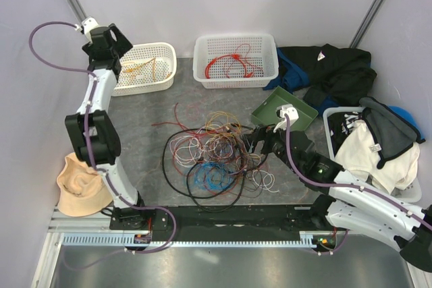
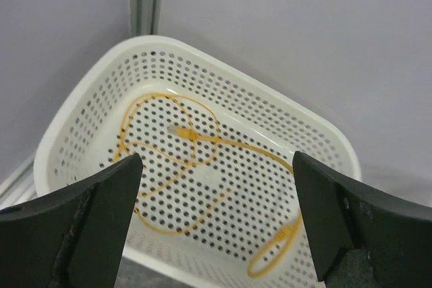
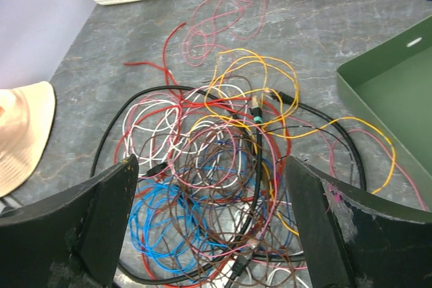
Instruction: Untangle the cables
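The cables (image 1: 212, 156) lie in one loose tangle mid-table: red, pink, brown, blue, white and yellow wires ringed by a thicker black one. In the right wrist view the tangle (image 3: 223, 180) fills the space under my right gripper (image 3: 210, 166), which hangs open just above its right side (image 1: 253, 143) and holds nothing. My left gripper (image 2: 216, 166) is open above the left white basket (image 2: 202, 99), at the back left (image 1: 120, 50). An orange cable (image 2: 182, 139) lies loose on that basket's floor, free of the fingers. A red cable (image 1: 229, 65) lies in the middle white basket (image 1: 236, 42).
A green tray (image 1: 283, 109) sits just behind my right gripper, also at the right wrist view's edge (image 3: 398, 92). Black clothes (image 1: 337, 69) and a laundry basket of clothes (image 1: 371, 146) crowd the right side. A tan hat (image 1: 81, 183) lies at the near left.
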`<action>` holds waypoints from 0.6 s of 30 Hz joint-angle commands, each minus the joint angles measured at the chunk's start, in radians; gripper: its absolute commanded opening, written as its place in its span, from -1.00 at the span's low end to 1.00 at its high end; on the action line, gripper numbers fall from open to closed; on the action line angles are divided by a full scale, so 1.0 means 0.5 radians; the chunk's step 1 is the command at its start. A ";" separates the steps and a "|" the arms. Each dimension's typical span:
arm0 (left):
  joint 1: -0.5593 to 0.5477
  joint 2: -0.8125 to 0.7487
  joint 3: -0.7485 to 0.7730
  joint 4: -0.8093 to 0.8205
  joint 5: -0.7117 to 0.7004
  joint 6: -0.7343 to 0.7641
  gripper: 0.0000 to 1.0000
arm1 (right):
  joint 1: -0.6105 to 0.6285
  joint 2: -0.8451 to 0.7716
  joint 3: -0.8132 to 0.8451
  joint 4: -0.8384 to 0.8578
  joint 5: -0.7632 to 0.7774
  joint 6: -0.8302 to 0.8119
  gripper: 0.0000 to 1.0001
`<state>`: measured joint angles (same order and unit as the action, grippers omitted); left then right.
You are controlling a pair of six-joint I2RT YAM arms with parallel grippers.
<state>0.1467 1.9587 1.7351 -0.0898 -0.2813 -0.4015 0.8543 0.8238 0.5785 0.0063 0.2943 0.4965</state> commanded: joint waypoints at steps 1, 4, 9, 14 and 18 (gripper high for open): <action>-0.081 -0.514 -0.293 -0.158 0.396 -0.378 0.99 | 0.003 0.006 0.055 0.027 -0.076 0.084 0.96; -0.335 -0.848 -0.695 -0.106 0.550 -0.415 0.99 | 0.003 0.064 0.079 0.018 -0.076 0.133 0.96; -0.783 -1.318 -1.481 0.170 0.605 -0.699 0.99 | 0.003 0.092 0.049 0.015 0.016 0.203 0.96; -0.998 -1.329 -1.979 0.511 0.921 -0.928 0.99 | 0.003 0.061 -0.010 0.037 0.102 0.250 0.96; -1.210 -1.114 -1.762 0.413 0.805 -0.765 0.99 | 0.003 0.086 0.015 -0.003 0.001 0.268 0.96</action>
<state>-0.3836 1.3384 0.7475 0.0467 0.1036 -0.7860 0.8547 0.8688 0.5781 -0.0010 0.3126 0.6029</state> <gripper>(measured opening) 0.993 0.979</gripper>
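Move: The yellow cable loops on top of the tangle lie about 38 cm right of the left hand, 22 cm back and 23 cm below. The left white basket is almost under that hand, some 6 cm to its right and 20 cm down; the white cables are about 30 cm back and 29 cm right. From the right hand the yellow loops lie about 12 cm ahead, 8 cm left and 20 cm down. The open left hand sweeps some 40 cm right and back towards the yellow loops, turning clockwise and finally dipping. ##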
